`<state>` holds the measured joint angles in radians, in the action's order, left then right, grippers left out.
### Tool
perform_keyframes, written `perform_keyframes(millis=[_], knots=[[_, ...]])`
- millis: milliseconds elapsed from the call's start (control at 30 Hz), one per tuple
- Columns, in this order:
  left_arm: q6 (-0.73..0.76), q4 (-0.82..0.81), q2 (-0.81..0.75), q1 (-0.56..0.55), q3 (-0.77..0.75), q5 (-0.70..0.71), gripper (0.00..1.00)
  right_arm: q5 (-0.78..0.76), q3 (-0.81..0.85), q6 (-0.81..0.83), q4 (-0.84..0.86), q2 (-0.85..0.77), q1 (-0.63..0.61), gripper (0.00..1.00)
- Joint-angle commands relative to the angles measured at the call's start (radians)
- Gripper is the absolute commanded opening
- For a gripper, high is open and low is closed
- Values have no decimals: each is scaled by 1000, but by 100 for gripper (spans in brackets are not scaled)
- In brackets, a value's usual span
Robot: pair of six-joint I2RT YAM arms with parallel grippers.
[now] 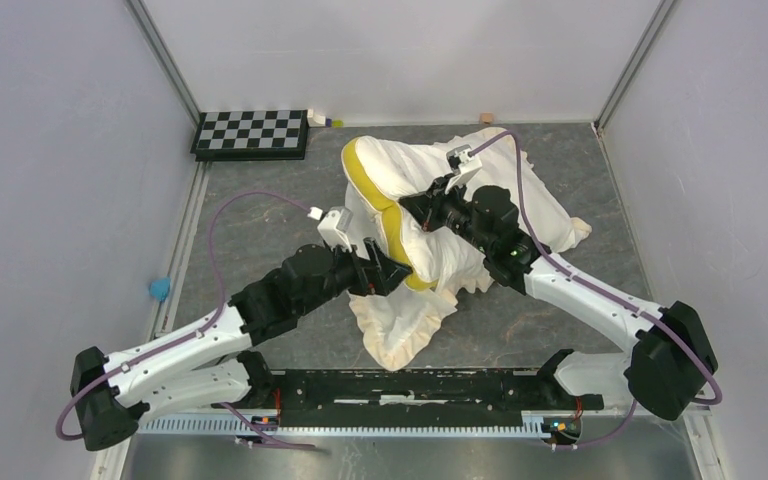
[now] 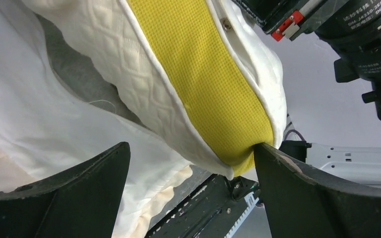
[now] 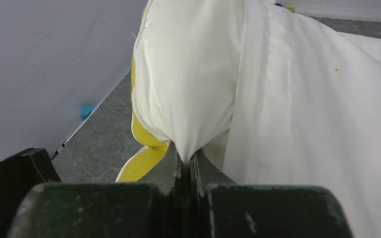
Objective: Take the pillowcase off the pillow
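Observation:
The pillow (image 1: 410, 165) is a plump cream cushion with a yellow band (image 2: 203, 74), lifted on edge at the table's middle. The pillowcase (image 1: 400, 325) (image 1: 555, 225) hangs off its lower end, cream with a frilled edge, and spreads on the table; more of it lies under the right arm. My right gripper (image 1: 415, 212) is shut on a pinch of the pillow's cream cloth (image 3: 188, 74) beside the yellow band. My left gripper (image 1: 392, 272) is open at the left side of the pillow's low end; in its wrist view (image 2: 191, 148) one finger (image 2: 297, 188) touches the yellow band, and pillowcase cloth (image 2: 30, 109) lies by the other.
A checkerboard (image 1: 251, 133) lies at the back left. Small blocks (image 1: 485, 118) sit by the back wall. A blue object (image 1: 160, 289) is at the left wall. A black rail (image 1: 410, 385) runs along the near edge. Walls close in three sides.

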<state>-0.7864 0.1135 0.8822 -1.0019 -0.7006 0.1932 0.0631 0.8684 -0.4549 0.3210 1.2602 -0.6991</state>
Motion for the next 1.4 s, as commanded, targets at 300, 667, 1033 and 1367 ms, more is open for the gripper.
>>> perform_keyframes(millis=[300,667,1033,1367], knots=[[-47,-404,-36,120,70,-290,100,59,-18,-29,168,-1,-2,3],[-93,-110,155,148,-29,-151,99,102,-11,-32,179,-2,-2,10],[-33,-66,134,289,41,-259,2,-47,-128,225,-53,-191,-2,84],[18,77,-11,400,123,-267,2,-298,-299,388,-243,-361,-2,97]])
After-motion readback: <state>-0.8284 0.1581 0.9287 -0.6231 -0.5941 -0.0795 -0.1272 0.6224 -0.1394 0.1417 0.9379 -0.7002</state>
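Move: About 4 cm ahead of the left hand, 2 cm to its right and 3 cm below lies the part of the pillow's yellow side band to be pinched. The right hand already grips the pillow roughly 12 cm ahead of the left hand, 5 cm to its right and 3 cm higher. The pillowcase's ruffled flap lies about 5 cm back from the left hand, 1 cm right and 20 cm below. From the right hand the band spot is 8 cm back, 3 cm left, 6 cm down. Rising about 3 cm with open fingers, the left hand then dips forward and down onto the yellow band and pinches it, then pulls left some 8 cm and down about 5, tipping its fingers further down. The right hand holds nearly still until the left begins closing, then opens, lets go of the pillow and swings away right, down and slightly back. ##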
